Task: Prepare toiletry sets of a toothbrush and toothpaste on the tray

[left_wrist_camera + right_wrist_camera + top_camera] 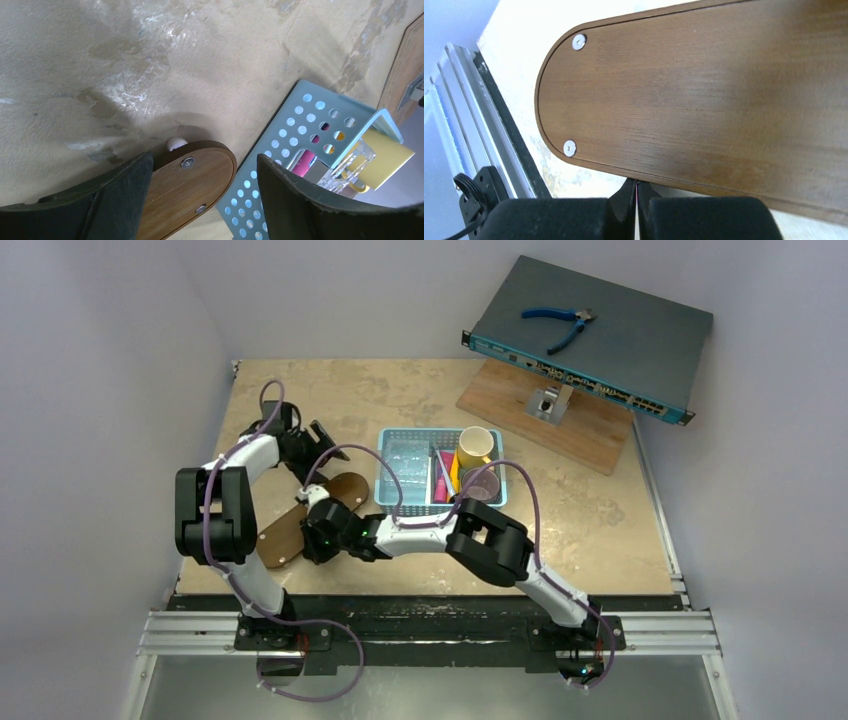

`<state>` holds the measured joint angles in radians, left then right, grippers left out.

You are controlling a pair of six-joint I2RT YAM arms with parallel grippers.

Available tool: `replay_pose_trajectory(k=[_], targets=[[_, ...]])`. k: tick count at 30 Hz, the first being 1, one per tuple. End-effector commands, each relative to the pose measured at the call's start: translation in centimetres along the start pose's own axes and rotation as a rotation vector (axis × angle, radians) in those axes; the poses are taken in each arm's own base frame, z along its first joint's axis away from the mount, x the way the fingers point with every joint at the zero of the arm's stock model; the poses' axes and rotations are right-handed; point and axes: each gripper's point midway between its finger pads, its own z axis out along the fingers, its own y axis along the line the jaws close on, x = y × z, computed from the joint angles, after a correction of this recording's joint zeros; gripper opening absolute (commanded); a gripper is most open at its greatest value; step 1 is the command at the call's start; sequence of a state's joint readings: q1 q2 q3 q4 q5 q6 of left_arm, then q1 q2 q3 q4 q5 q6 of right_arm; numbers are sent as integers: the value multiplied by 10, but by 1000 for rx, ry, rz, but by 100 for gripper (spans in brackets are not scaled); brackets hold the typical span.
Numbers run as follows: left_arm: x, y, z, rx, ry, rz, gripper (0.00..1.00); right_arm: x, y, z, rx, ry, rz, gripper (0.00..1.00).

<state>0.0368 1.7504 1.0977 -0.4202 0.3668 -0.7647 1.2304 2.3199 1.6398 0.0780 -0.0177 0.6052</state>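
Note:
The dark-brown oval tray (345, 490) lies diagonally at the table's left front, bare on top. My right gripper (312, 540) hangs low over its middle, shut with nothing between the fingers. In the right wrist view its tips (636, 187) meet the long edge of the tray (704, 95). My left gripper (325, 435) hovers open behind the tray's far end (195, 185), empty (204, 157). A pink toothpaste tube (440, 482) and a yellow one (453, 475) lie in the light-blue basket (392, 480). The pink tube (306, 162) shows through the basket wall (280, 165). Any toothbrush is hidden.
A yellow cup (475, 445) and a purple cup (482, 486) stand in the basket beside clear packaging (408, 460). At the back right a lighter wooden board (590, 435) carries a tilted network switch (600, 330) with blue pliers (560, 322). A metal rail (459, 125) runs along the table's front.

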Motion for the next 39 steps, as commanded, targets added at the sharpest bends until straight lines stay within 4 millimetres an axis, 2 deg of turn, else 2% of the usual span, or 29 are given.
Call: replay_pose_trajectory(k=[1, 6, 9, 10, 13, 19, 23, 28, 34, 39], targets=[[5, -4, -11, 7, 23, 45, 75, -30, 26, 10, -79, -94, -52, 0], [3, 6, -17, -29, 29, 46, 75, -35, 30, 12, -99, -111, -82, 0], [5, 6, -17, -28, 38, 50, 75, -38, 26, -4, -83, -139, -114, 0], [6, 7, -16, -30, 38, 52, 74, -48, 31, -20, -95, -172, -122, 0], [7, 7, -15, -25, 43, 50, 74, -52, 23, -49, -58, -211, -140, 0], [18, 6, -15, -13, 60, 59, 73, -43, 9, -111, -19, -216, -149, 0], [29, 7, -16, -13, 84, 73, 73, -47, 7, -163, -5, -243, -154, 0], [42, 11, -14, -23, 107, 80, 72, -50, -3, -213, 51, -269, -167, 0], [67, 16, -16, -30, 135, 114, 72, -46, -39, -237, 253, -232, -134, 0], [92, 25, -17, -46, 160, 144, 72, -34, -49, -243, 289, -205, -116, 0]])
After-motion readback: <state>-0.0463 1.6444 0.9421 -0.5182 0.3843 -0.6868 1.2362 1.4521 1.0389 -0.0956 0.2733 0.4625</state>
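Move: The tray lies slantwise between the hands, its middle about 6 cm ahead of the right hand and 3 cm to its right, nearly level with the shut fingers, which stand at its near long edge. From the open left hand that middle is about 11 cm back, 3 cm left and 4 cm below. The basket's middle is some 30 cm right of the right hand and 17 cm ahead, and 24 cm right of the left hand, 1 cm back. Leftward first, the right hand's shut fingertips go on pushing the tray's near edge for 2 cm, then come off it, swinging up and about 20 cm right towards the basket, sinking slightly last. The left hand, wide open, draws back about 7 cm and a little right, pausing midway, one finger pushing the tray's far edge back near its right end. ##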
